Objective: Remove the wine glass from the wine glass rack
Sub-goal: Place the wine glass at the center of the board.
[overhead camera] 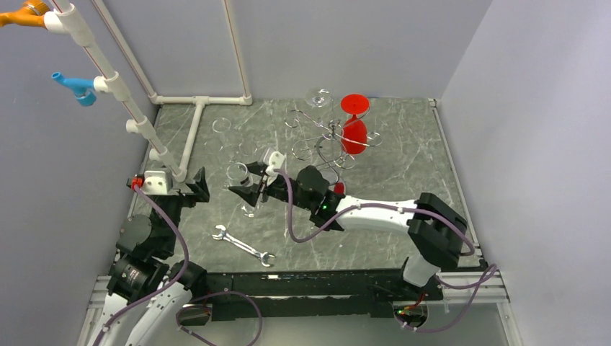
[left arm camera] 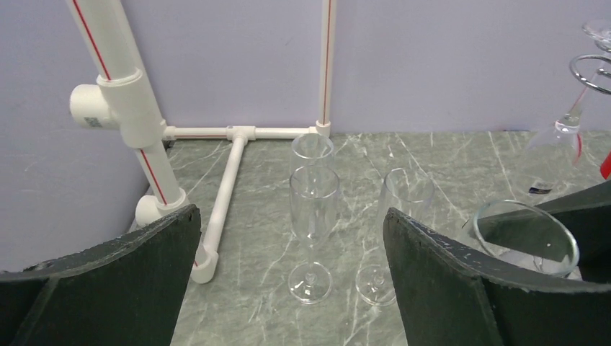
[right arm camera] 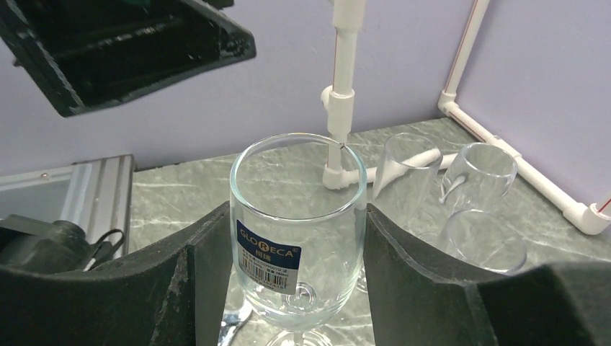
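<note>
The wine glass rack (overhead camera: pixel 330 134) stands at the back centre, a chrome wire stand with curled arms. A red wine glass (overhead camera: pixel 354 131) and a clear glass (overhead camera: pixel 318 97) hang on it. My right gripper (overhead camera: pixel 248 186) (right arm camera: pixel 297 220) is shut on the bowl of a clear wine glass (overhead camera: pixel 238 173) (right arm camera: pixel 297 189) with a blue label. The glass is upright, left of the rack and apart from it. My left gripper (overhead camera: pixel 196 186) (left arm camera: pixel 292 216) is open and empty, just left of that glass (left arm camera: pixel 526 236).
Three clear flutes (left arm camera: pixel 313 209) (left arm camera: pixel 405 209) (left arm camera: pixel 311 150) stand ahead of my left gripper. A white PVC pipe frame (overhead camera: pixel 191 137) runs along the left and back. A silver wrench (overhead camera: pixel 243 245) lies on the near table. Grey walls enclose the table.
</note>
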You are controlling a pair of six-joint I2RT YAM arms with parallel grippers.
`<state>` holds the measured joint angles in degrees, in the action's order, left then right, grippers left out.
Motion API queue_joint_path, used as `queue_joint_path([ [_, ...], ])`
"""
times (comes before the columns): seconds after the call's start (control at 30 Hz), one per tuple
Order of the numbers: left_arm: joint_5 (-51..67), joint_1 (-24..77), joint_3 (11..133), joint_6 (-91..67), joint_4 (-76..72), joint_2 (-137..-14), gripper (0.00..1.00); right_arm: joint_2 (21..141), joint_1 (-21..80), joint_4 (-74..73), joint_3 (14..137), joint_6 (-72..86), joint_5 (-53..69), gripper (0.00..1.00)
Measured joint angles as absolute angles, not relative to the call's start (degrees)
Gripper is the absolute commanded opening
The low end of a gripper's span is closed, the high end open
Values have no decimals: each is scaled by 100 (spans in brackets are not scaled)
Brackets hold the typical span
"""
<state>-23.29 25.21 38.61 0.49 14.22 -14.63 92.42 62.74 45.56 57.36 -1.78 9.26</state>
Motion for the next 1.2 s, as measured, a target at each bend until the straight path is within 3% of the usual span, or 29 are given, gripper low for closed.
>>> queue_joint_path([
  [1.2,-2641,2521,3782,150,1402,-1297,99,10772,6464,6300,5461,-349,-228,0],
])
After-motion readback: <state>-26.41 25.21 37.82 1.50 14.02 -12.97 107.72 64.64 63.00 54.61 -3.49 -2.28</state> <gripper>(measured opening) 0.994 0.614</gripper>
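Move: The right hand holds the wine glass upright by its bowl; the clear patch of board it is being taken to lies about 3 cm ahead, 2 cm left and some 24 cm below the hand. The nearest standing glass is roughly 14 cm ahead, 1 cm right and 15 cm below; the tall flute is also 14 cm ahead, but 7 cm left. The wrench lies some 4 cm back and 3 cm left, down on the board. From the left hand the patch is about 5 cm ahead, 13 cm right and 28 cm down. Downwards above all, by about 8 cm, the right hand lowers the upright wine glass towards the clear board in front of the standing glasses. It eases slightly left at first, then forward some 3 cm, slowing towards the end, while the wrist turns about 10 degrees clockwise. The fingers keep their hold around the bowl. ##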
